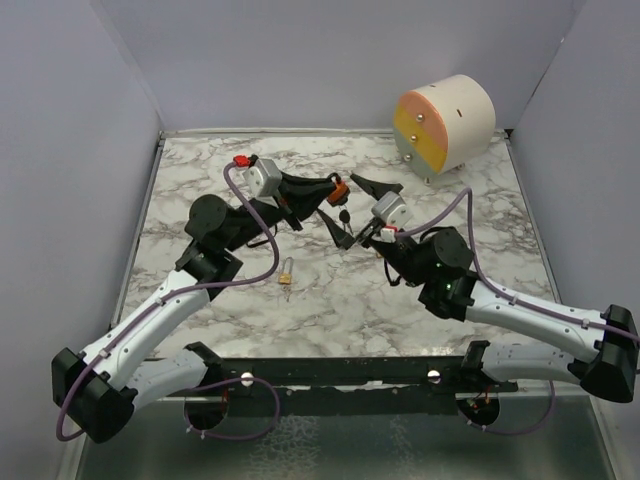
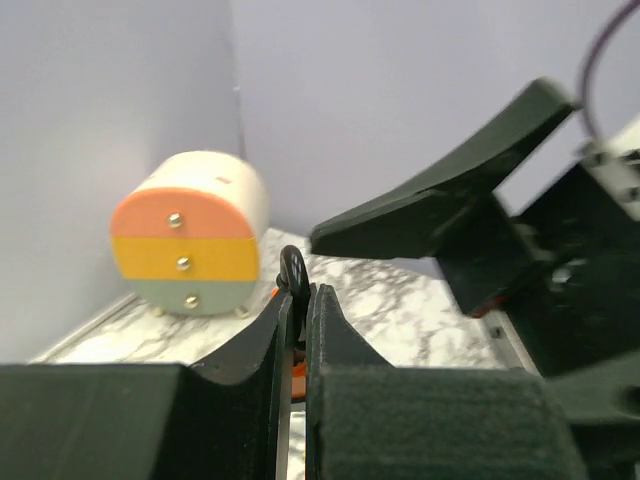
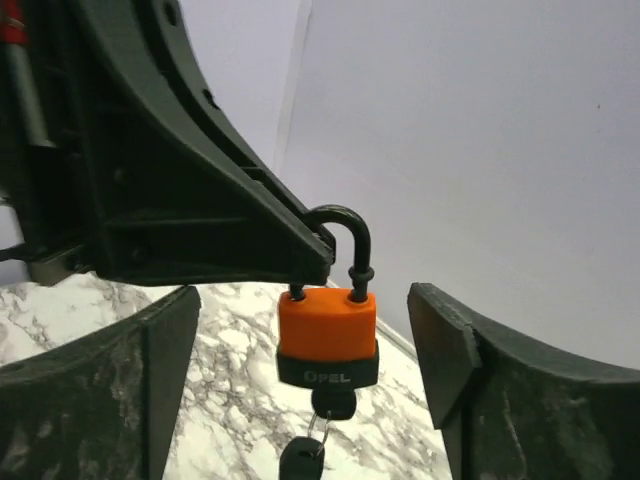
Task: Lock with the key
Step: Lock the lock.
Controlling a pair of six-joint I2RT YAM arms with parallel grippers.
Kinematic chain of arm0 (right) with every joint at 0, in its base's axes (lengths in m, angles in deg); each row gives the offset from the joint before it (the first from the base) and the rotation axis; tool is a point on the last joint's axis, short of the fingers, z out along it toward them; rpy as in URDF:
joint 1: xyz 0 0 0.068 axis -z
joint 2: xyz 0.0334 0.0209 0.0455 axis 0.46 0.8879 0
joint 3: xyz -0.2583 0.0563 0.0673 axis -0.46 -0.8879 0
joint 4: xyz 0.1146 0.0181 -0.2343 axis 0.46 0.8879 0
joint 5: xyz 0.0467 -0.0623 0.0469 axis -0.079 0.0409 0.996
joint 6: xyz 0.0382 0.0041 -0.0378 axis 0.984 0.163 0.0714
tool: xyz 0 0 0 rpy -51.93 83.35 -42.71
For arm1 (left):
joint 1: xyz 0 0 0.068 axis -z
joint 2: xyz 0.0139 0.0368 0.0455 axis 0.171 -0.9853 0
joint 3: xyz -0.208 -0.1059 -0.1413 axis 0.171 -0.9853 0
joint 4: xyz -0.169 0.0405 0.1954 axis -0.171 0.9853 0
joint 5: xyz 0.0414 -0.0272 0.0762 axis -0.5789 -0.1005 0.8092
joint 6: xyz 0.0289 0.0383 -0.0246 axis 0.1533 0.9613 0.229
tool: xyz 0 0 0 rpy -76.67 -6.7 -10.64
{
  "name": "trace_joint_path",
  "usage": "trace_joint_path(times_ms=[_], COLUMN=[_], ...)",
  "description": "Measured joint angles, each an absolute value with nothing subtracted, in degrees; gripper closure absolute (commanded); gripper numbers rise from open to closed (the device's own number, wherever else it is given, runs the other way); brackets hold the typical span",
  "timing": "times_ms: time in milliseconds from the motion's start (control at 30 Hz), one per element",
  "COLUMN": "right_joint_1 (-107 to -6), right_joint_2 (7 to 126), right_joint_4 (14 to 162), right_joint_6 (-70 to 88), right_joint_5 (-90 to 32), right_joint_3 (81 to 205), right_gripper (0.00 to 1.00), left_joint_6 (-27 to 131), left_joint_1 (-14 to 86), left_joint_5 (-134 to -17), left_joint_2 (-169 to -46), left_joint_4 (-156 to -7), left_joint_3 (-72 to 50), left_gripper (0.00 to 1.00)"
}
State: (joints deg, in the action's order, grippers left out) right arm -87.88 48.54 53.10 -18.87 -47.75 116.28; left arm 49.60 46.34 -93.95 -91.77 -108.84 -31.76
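An orange padlock [image 3: 327, 325] with a black shackle [image 3: 345, 225] hangs in the air from my left gripper [image 2: 300, 300], which is shut on the shackle [image 2: 293, 270]. A black-headed key [image 3: 332, 402] sits in the keyhole at the padlock's underside, and a second key [image 3: 300, 460] dangles from its ring. My right gripper [image 3: 305, 320] is open, one finger on each side of the padlock's body and touching neither it nor the key. From above, the padlock [image 1: 338, 190] is at the table's middle back, between the left gripper [image 1: 325, 185] and the right gripper [image 1: 358, 208].
A round-fronted drawer cabinet [image 1: 445, 125] with pink, yellow and grey drawers stands at the back right. A small brass padlock [image 1: 287, 272] lies on the marble table [image 1: 480, 240] in front of the left arm. Grey walls close in three sides.
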Motion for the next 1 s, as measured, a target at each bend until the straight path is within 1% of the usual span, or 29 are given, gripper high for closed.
trace_joint_path(times_ms=[67, 233, 267, 400, 467, 567, 733, 900, 1000], right_joint_1=[-88.4, -89.8, -89.9, -90.0, -90.0, -89.9, -89.9, -89.9, -89.9], right_joint_2=[48.3, 46.0, 45.7, 45.9, 46.5, 46.7, 46.9, 46.4, 46.9], right_joint_4=[52.4, 44.6, 43.6, 42.4, 40.6, 36.8, 38.8, 35.2, 36.5], right_joint_6=[-18.9, -17.0, -16.3, -12.1, -11.4, -11.5, -11.6, -13.4, -14.3], right_joint_5=[-47.5, -46.9, -47.6, -55.2, -59.7, -62.8, -63.3, -62.0, -62.4], right_joint_3=[116.0, 115.2, 115.0, 114.9, 113.5, 108.8, 107.8, 105.1, 105.4], right_gripper=[0.10, 0.07, 0.06, 0.04, 0.04, 0.04, 0.03, 0.02, 0.01], left_joint_6=[51.1, 54.1, 54.8, 56.8, 57.5, 58.2, 58.8, 59.0, 58.9], left_joint_1=[46.1, 46.3, 46.3, 46.3, 46.3, 46.3, 46.3, 46.3, 46.3], left_joint_5=[-91.9, -89.9, -89.4, -87.7, -87.0, -86.4, -85.6, -85.5, -85.7], left_joint_2=[-91.7, -93.6, -93.9, -93.9, -93.8, -93.2, -91.8, -91.6, -91.3], left_joint_4=[-105.7, -95.9, -93.7, -89.1, -87.8, -87.5, -87.2, -86.2, -85.9], left_joint_3=[-30.4, -29.9, -29.8, -28.4, -26.9, -25.5, -24.3, -22.6, -22.5], left_gripper=[1.00, 1.00, 1.00, 1.00, 1.00, 1.00, 1.00, 1.00, 1.00])
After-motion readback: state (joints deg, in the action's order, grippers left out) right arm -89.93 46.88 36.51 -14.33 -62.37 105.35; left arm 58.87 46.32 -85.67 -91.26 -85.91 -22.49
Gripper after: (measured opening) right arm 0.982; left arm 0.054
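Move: The orange lock's body hangs about 3 cm below the left hand and 1 cm to its right, level with it fore and aft; that hand pinches the black shackle. From the right hand the same body lies right between the wide-spread fingertips, about 1 cm low. The key in its underside is some 4 cm below the right hand, and the loose key on the ring about 6 cm below; both are otherwise level with that hand. Back and up first, by about 5 cm, the right hand then swings right and sinks to a little under its start height, ending some 4 cm to the right and away from the orange lock. Its fingers, already clear of the lock, finish opening wide. Meanwhile the left hand keeps its pinch on the shackle, dips forward and down about 6 cm, then climbs most of the way back, drifting slightly left. ##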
